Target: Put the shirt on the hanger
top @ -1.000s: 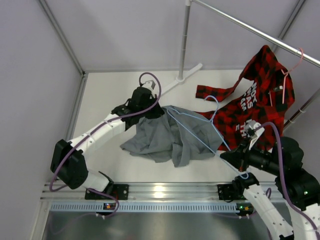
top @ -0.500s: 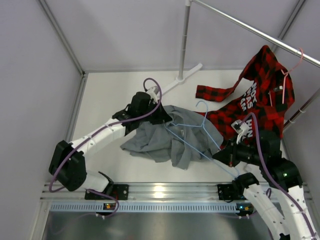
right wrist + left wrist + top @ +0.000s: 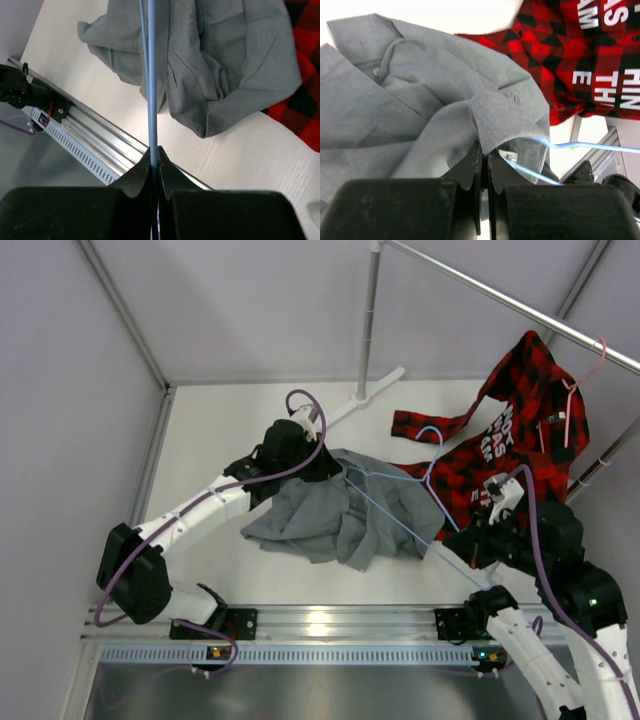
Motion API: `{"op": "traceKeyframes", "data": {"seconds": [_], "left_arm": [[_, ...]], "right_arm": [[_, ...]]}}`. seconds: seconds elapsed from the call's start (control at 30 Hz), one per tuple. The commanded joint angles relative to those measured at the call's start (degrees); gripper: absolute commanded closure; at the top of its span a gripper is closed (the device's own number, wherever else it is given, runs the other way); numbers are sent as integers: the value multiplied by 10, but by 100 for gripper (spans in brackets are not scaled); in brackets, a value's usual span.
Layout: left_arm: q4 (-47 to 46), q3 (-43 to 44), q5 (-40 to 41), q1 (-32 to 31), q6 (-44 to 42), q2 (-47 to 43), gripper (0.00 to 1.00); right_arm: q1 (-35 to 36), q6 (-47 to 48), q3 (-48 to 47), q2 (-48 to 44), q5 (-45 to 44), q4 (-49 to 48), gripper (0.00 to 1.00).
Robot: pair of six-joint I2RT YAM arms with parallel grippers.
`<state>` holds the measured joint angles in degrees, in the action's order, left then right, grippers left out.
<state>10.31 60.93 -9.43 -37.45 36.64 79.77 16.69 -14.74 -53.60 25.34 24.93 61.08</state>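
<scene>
The grey shirt (image 3: 325, 515) lies crumpled on the white table, and its collar end is lifted by my left gripper (image 3: 318, 466). In the left wrist view that gripper (image 3: 484, 150) is shut on a fold of the shirt (image 3: 420, 100). The light-blue hanger (image 3: 400, 515) slants across the shirt's right side, its hook (image 3: 428, 435) pointing towards the back. My right gripper (image 3: 478, 545) is shut on the hanger's right arm. In the right wrist view the wire (image 3: 152, 75) runs straight up from the shut gripper (image 3: 154, 150) over the shirt (image 3: 225, 60). One hanger arm (image 3: 590, 146) passes under the lifted fold.
A red-and-black plaid shirt (image 3: 520, 435) with white lettering hangs on a pink hanger (image 3: 575, 390) at the right, its sleeve trailing on the table. The clothes rack's upright pole (image 3: 368, 320) stands at the back. An aluminium rail (image 3: 320, 625) borders the near edge.
My right gripper swung the hanger left over the shirt, then back right, so the hook sits near where it was. The left gripper shifted slightly right, still holding the shirt.
</scene>
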Motion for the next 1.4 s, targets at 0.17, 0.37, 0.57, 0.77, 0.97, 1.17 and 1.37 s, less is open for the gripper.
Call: {"op": "traceKeyframes", "data": {"seconds": [0.17,0.37,0.57,0.77,0.97,1.17,1.37], "left_arm": [[-26,25,1,-8,-3,13,100],[-53,22,-63,-46,-24,0,100],[-8,44,-119,-106,-105,-29,100],[31,78,-87,-223,-134,-95,100],[193,210,35,-234,-186,-124,100],[292,314,178,-234,-237,-89,100],[273,303,47,-241,-230,-61,100]], "right_arm": [[-7,20,-51,1,-47,34,100],[-7,-20,18,25,147,-123,100],[-7,-46,66,3,197,-181,100],[-7,-195,170,-58,170,-440,100],[-6,-198,177,-75,86,-539,100],[-7,-166,144,-92,86,-534,100],[-7,-233,177,-49,166,-642,100]]}}
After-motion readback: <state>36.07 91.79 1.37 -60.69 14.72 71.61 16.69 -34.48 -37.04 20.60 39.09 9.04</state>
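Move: Some 19 cm to the right and 2 cm back of the left hand, which already pinches the collar, lies the hanger's neck at much the same height; the shirt's body lies about 9 cm back, 4 cm right and 15 cm lower. From the right hand, gripping the hanger's far end, the collar is roughly 30 cm left and 16 cm ahead, the plaid shirt 22 cm ahead, 12 cm right and 20 cm below. Drawing the pinched collar back about 15 cm and some 8 cm to the right over the hanger's shoulder, the left hand turns clockwise, then lifts about 20 cm, partly returning left as its fingers tip up. The right hand keeps its grip and feeds the hanger left into the shirt by about 5 cm, then rises about 9 cm, rolling its left side up. ##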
